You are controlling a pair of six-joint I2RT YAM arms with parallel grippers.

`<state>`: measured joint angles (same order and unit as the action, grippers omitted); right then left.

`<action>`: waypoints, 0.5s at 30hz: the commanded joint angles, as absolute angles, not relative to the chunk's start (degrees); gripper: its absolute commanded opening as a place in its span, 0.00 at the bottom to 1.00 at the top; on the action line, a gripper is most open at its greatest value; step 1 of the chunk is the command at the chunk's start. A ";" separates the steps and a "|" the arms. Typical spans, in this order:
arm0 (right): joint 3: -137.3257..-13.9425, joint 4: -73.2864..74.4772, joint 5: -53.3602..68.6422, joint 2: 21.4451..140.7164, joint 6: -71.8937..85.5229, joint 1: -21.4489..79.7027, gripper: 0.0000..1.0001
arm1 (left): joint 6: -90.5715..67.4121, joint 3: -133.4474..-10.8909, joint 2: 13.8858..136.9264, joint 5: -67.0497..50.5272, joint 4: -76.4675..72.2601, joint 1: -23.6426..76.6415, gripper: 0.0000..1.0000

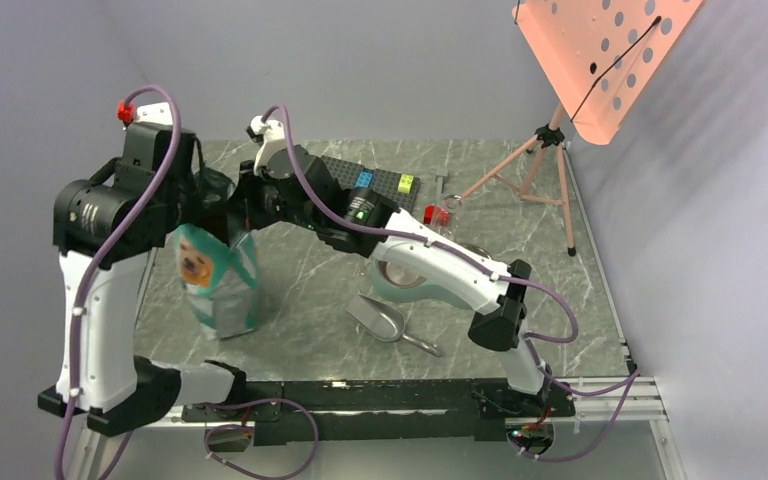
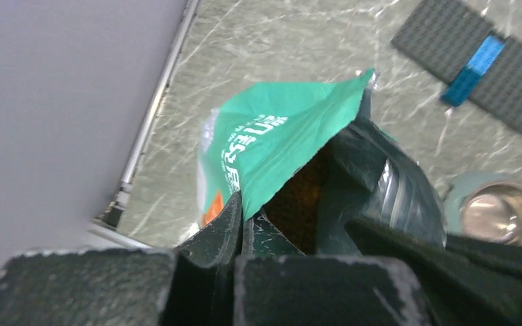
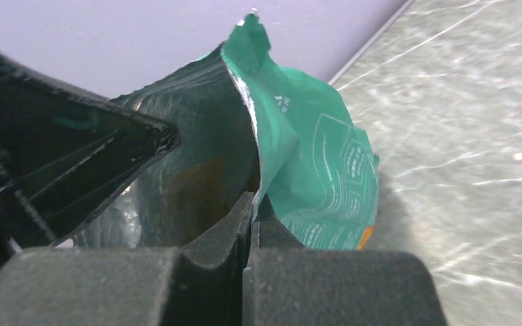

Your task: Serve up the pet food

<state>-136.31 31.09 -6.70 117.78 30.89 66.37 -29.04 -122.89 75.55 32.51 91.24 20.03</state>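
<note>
A teal-and-white pouch printed with a dog stands upright at the table's left, its top pulled open. My left gripper is shut on the pouch's left rim. My right gripper is shut on the opposite rim. Between the two walls the left wrist view shows the pet food, a brown granular mass deep inside the pouch. In the right wrist view it shows only as a brownish patch behind the dark wall.
A shiny metal scoop lies right of the pouch. The grey-green bowl dish sits behind it, partly under my right arm; one steel bowl shows. A dark brick baseplate and a pink stand are at the back.
</note>
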 commanded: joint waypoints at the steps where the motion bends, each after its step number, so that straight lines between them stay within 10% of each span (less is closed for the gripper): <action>1: -126.35 12.96 1.36 110.94 41.01 65.08 0.00 | -18.89 -120.62 70.46 33.50 79.26 19.86 0.00; 6: -97.46 9.72 2.20 99.07 41.16 61.03 0.00 | -19.10 -97.50 65.86 16.53 70.33 19.83 0.00; 15: -96.67 17.02 -1.29 94.97 36.55 62.81 0.00 | -19.00 -88.31 63.96 14.79 68.96 20.13 0.00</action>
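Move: Both hands already hold opposite edges of the open bag's mouth, the bag hanging below them. The bare table patch it goes down to is about 38 cm below the left hand and 5 cm back; from the right hand it is some 14 cm left, 5 back and 37 below. On the table, the scoop lies about 23 cm right of the right hand and 7 back, the double bowl 32 right and 5 ahead. Down fast and together, after a brief drift back and left: the left hand sinks about 12 cm and the right about 15, both then swinging right towards the scoop side by 6 to 8 cm. Each wrist tips further down, some 15 degrees, and the left also turns clockwise. The shut fingers keep pinching the rim from both sides, lowering the mouth while the bag's base trails left. ##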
